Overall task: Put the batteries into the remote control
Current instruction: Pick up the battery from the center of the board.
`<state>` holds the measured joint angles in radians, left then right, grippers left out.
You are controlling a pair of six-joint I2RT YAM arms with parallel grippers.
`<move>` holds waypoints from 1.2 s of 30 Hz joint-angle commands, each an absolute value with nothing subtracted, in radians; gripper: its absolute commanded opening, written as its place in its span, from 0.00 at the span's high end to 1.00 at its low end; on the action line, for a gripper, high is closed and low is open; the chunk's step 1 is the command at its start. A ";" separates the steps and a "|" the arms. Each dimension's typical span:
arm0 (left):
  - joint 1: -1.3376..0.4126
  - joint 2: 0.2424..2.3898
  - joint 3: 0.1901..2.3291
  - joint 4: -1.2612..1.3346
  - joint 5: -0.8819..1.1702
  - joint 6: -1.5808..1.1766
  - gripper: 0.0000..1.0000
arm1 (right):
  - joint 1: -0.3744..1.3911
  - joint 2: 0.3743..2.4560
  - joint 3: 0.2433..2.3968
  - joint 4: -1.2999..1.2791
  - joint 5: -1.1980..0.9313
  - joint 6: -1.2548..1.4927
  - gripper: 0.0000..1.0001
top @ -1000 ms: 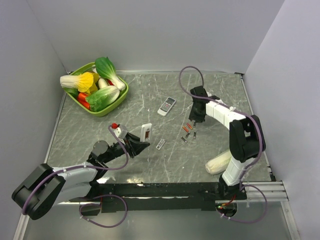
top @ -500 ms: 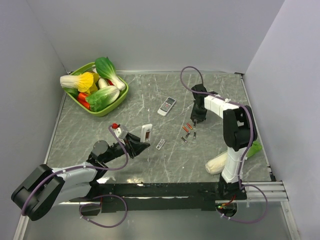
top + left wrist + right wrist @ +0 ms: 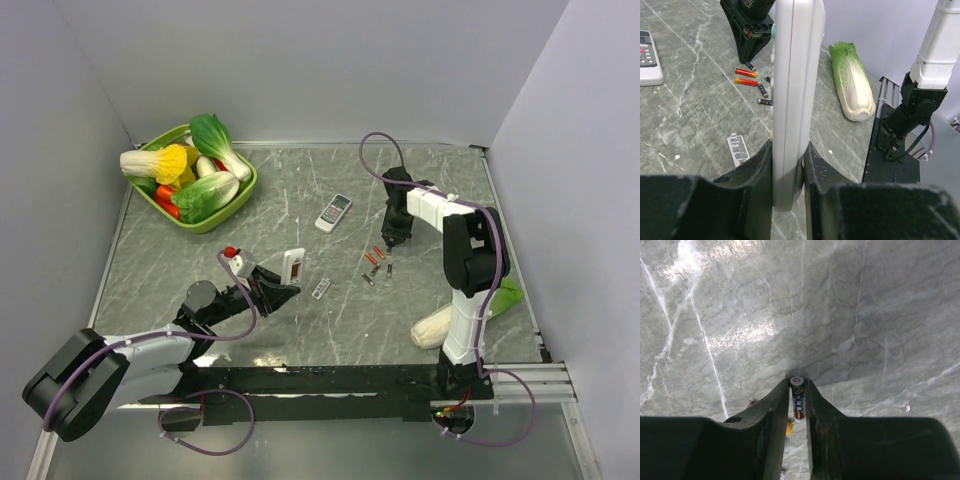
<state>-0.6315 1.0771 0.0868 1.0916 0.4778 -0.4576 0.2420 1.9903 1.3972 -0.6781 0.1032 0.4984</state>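
Note:
My left gripper (image 3: pixel 278 292) is shut on a white remote control (image 3: pixel 293 266) and holds it upright on its edge above the table. In the left wrist view the remote (image 3: pixel 792 95) is pinched between the two black fingers (image 3: pixel 757 175). My right gripper (image 3: pixel 798 386) is shut on a dark battery (image 3: pixel 798 404) lying flat on the marble. In the top view that gripper (image 3: pixel 392 240) hangs just behind the loose batteries (image 3: pixel 375 262). Orange-red (image 3: pixel 746 77) and dark (image 3: pixel 763 93) batteries lie on the table.
A small white battery cover (image 3: pixel 321 289) lies right of the held remote. A second remote (image 3: pixel 334 212) lies face up further back. A green basket (image 3: pixel 236 204) of vegetables stands at the back left. A napa cabbage (image 3: pixel 438 326) lies by the right arm's base.
The right arm swung its elbow in and the right gripper's fingers closed onto the dark battery. The left arm and the remote have not moved.

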 commanded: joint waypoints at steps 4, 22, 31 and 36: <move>-0.629 1.068 0.123 1.140 0.503 -0.465 0.99 | 0.233 1.990 1.410 -0.683 0.104 0.473 0.91; -0.629 1.114 0.092 1.290 0.413 -0.604 0.99 | 0.483 1.404 1.066 -0.234 0.233 0.313 1.00; -0.630 1.123 0.106 1.282 0.328 -0.716 0.99 | 0.730 1.016 0.772 0.237 0.233 0.158 1.00; -0.649 1.095 0.110 1.236 0.272 -0.762 0.99 | 0.810 0.914 0.687 0.406 0.186 0.149 1.00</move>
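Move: The dark battery lies right between the right hand's open fingertips, its middle barely 1 cm back. Of its neighbours, the nearer red battery is about 3 cm left and 2 back of the hand, the other red one 5 left and 4 back, another dark battery 7 straight back. The remote control held in the left hand stands some 26 cm left, 15 back and 17 higher. From the left hand, the battery aimed at lies about 17 ahead, 27 right and 15 below. The dark battery is pinched as the right fingers close on it in place, then carried up about 25 cm, swinging left and back towards the remote control while the wrist tips some 70 degrees so the downward fingers swing up to point forward and left. The left hand keeps hold of the remote, raising it and easing it forward by a couple of centimetres with a slight tilt. ##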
